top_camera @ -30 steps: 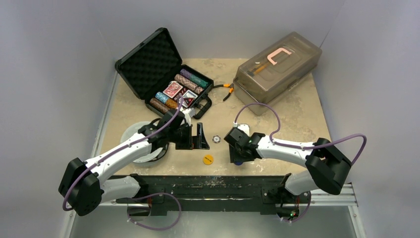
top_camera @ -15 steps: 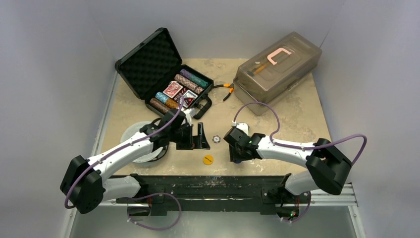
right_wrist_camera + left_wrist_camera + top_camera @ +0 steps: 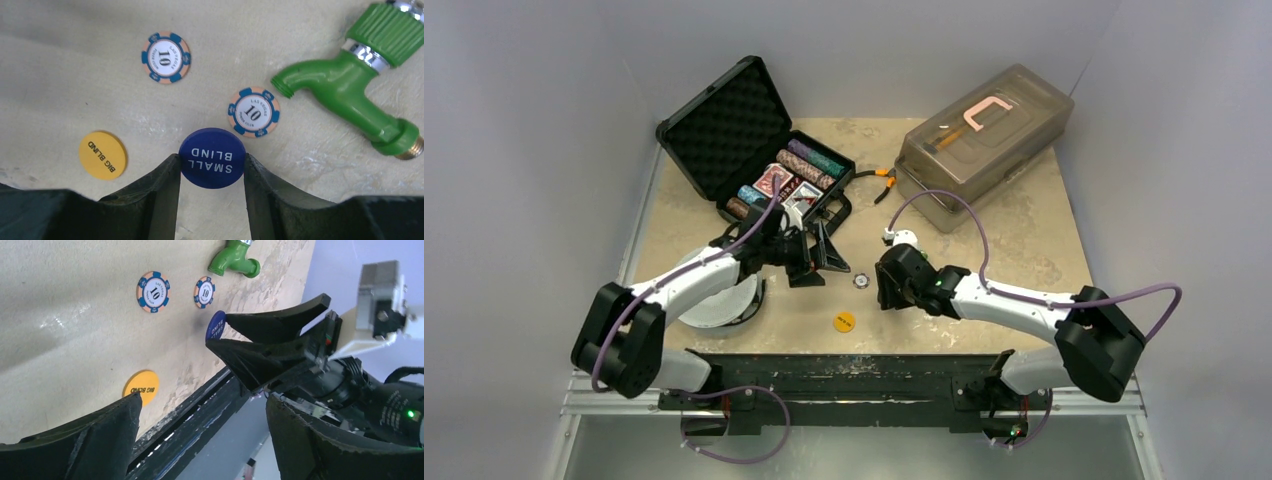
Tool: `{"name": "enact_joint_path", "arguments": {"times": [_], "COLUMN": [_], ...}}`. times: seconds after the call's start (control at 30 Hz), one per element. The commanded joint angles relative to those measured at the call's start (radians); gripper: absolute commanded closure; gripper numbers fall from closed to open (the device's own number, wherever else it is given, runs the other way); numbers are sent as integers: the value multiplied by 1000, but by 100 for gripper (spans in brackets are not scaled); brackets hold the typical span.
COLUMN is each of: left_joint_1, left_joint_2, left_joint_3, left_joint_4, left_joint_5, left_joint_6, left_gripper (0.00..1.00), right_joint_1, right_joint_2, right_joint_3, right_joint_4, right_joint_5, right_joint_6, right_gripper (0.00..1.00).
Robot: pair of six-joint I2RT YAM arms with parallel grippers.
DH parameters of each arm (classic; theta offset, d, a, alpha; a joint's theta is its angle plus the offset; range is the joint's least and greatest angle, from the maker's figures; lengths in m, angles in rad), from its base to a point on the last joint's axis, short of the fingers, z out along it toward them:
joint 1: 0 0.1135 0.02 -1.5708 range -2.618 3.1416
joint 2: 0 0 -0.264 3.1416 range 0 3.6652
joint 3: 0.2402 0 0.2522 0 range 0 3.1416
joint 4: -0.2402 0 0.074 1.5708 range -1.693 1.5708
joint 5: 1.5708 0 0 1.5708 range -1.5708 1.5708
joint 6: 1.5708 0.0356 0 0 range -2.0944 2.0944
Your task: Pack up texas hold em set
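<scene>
The black case [image 3: 724,125] lies open at the back left, with rows of chips and red card decks [image 3: 776,180] inside. My right gripper [image 3: 212,161] is shut on a blue SMALL BLIND button [image 3: 212,158], held just above the table; it also shows in the left wrist view [image 3: 216,325]. A yellow BIG BLIND button [image 3: 102,155] lies to its left, near the front edge [image 3: 844,321]. Two loose "10" chips [image 3: 165,50] [image 3: 254,112] lie on the table. My left gripper [image 3: 816,262] is open and empty, just in front of the case.
A green toy faucet [image 3: 360,85] lies to the right of the chips. A large translucent grey box [image 3: 984,135] stands at the back right, with pliers [image 3: 879,178] beside it. A white round object [image 3: 714,295] sits under my left arm. The table's front edge [image 3: 200,395] is close.
My right gripper has moved back from the front edge and left, towards the table's middle. My left arm has swung back towards the case, its open gripper turning.
</scene>
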Motion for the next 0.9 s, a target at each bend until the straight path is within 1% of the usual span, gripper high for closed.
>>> {"name": "enact_joint_path", "arguments": {"times": [0.0,0.1,0.23,0.3,0.47,0.67,0.87], "left_joint_1": [31,45,55,54,56,55,54], "left_joint_2": [90,142,191,206,209,228,225], "left_joint_3": [66,87,109,120,129,144,146], "left_joint_4": [105,140,171,171,135,136,89], "left_joint_5": [131,170,217,232,212,244,269], "left_joint_6": [-46,-58,-73,-70,-36,-22,30], "left_gripper": [10,11,17,21,24,43,55], "right_joint_1": [-18,-24,-27,-28,-30,-34,-37], "right_joint_2": [-17,-16,-6,-11,-21,-20,-15], "right_joint_3": [47,87,136,146,165,184,198], "right_joint_4": [139,160,174,188,219,239,247], "right_joint_5": [-94,-170,-251,-257,-309,-325,-340], "right_joint_6": [-157,-242,-312,-329,-358,-381,-386], "right_gripper": [65,65,66,66,65,65,66]}}
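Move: The small blind button is already in the right fingers; from the left hand it lies about 12 cm to the right, 2 cm back and 8 cm lower. The right hand takes it to the open left gripper, some 12 cm left, 2 cm ahead and 8 cm up. On the table, about 4 cm below the right hand, one poker chip lies 5 cm ahead and 7 cm left, another 3 cm ahead and 1 cm right. Up and to the left by about 8 cm each, with a little forward, the right hand carries the small blind button to the left gripper, turning counter-clockwise and tilting its fingertips up, some 30 degrees in all, its grip unchanged. The left hand comes some 3 cm forward and right to meet it, its wide-open fingers closing to about half around the button's faces; contact can't be made out. ##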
